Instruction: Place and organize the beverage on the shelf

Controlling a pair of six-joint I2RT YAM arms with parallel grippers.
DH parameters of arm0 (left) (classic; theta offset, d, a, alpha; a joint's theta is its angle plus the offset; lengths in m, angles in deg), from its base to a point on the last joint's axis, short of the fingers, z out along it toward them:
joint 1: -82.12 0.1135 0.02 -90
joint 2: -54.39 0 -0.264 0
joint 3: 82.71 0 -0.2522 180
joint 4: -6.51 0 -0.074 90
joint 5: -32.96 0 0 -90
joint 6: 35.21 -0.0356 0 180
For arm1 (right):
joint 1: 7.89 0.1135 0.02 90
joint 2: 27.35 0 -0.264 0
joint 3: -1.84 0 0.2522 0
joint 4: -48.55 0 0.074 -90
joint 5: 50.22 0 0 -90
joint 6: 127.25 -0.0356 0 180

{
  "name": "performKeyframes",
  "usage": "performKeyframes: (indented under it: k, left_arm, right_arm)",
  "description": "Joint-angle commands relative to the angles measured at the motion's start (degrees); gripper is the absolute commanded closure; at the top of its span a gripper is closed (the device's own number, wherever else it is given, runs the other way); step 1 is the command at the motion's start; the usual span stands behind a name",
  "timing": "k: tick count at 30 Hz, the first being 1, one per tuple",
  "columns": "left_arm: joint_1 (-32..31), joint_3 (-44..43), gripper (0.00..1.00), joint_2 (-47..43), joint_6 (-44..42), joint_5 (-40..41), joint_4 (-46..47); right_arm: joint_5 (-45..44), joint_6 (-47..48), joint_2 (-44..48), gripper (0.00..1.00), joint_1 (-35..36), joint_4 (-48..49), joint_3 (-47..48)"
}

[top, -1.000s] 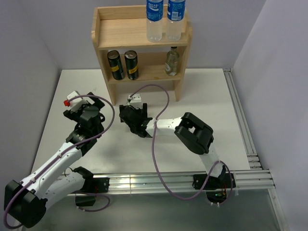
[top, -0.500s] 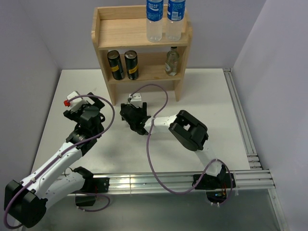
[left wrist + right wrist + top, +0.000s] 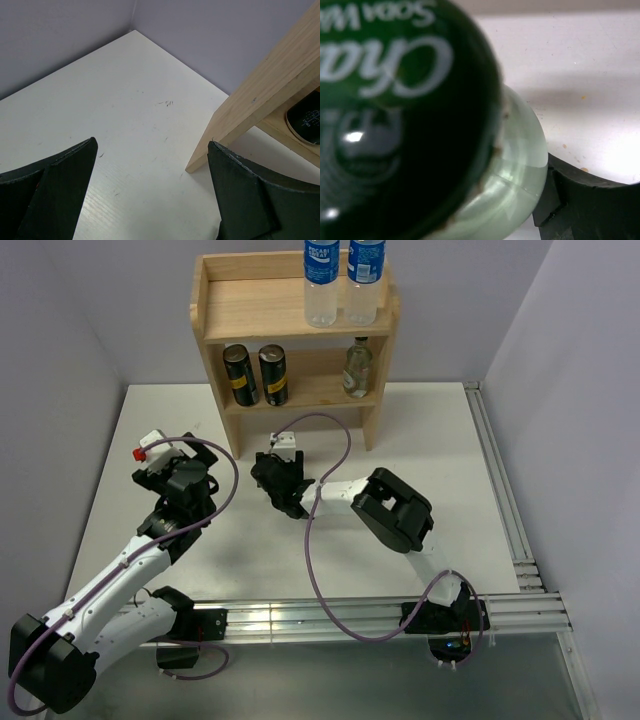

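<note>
The wooden shelf (image 3: 262, 306) stands at the back of the table. Two blue-labelled plastic bottles (image 3: 321, 285) stand on its top tier. On the lower tier are two dark gold-topped cans (image 3: 240, 375) and a clear glass bottle (image 3: 357, 368). My right gripper (image 3: 281, 481) is low over the table in front of the shelf. In the right wrist view a glass bottle (image 3: 517, 165) with a dark green cap (image 3: 405, 100) fills the frame, and one finger (image 3: 585, 205) presses on its glass side. My left gripper (image 3: 152, 165) is open over bare table near the shelf's left leg (image 3: 250, 110).
Grey walls enclose the table on the left, back and right. An aluminium rail (image 3: 505, 500) runs along the right edge. A purple cable (image 3: 330, 440) loops over the right arm. A can's base (image 3: 306, 117) shows under the shelf side in the left wrist view.
The right arm has reached slightly further towards the shelf, and its elbow has shifted left. The left arm has not moved.
</note>
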Motion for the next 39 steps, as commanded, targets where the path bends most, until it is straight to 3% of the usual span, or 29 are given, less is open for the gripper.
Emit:
performKeyframes:
  k: [1, 3, 11, 21, 29, 39]
  left_arm:
    - [0.2, -0.1, 0.01, -0.4, 0.3, -0.6, 0.8]
    - [0.3, -0.1, 0.01, -0.4, 0.1, -0.7, 0.9]
    - [0.2, 0.1, 0.01, -0.6, -1.1, -3.3, 2.0]
    - [0.2, 0.1, 0.01, -1.3, -1.6, -5.0, 2.3]
    - [0.3, 0.5, 0.01, -2.2, -1.6, -5.5, 2.1]
    - [0.3, 0.6, 0.01, -2.7, -1.8, -5.8, 2.1]
  right_arm:
    - [-1.5, -0.4, 1.9, 0.89, -0.3, 1.8, 0.3]
    - [-1.9, -0.2, 3.5, 1.0, -0.2, 1.6, -0.4]
    - [-4.4, 3.0, 13.6, 1.0, -0.2, 2.0, -7.0]
    - [-7.9, 10.3, 27.2, 1.0, -0.2, 0.3, -8.4]
    - [-9.4, 16.1, 30.9, 1.0, -3.5, -1.2, -2.2]
    - [-7.4, 21.9, 28.9, 1.0, -9.9, -3.9, 10.4]
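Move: The right hand already grips the green-capped soda bottle, low on the table in front of the shelf. Its place, the gap on the middle shelf, lies about 13 cm ahead, 11 cm to the right and 17 cm above. The standing soda bottle is some 8 cm right of that gap; the nearer can is 13 cm ahead of the hand, straight in line, at shelf height. From the left hand the gap is roughly 23 cm ahead, 28 cm right and slightly below. Keeping its grip on the soda bottle, the right hand first slides about 5 cm to its right and 3 cm back, away from the shelf front, before it climbs steeply. It rises some 24 cm in all, then swings farther right and forward towards the gap left of the standing bottle, ending about 12 cm right of its start, with the fingers tipping up some 15 degrees and turning a little clockwise. ##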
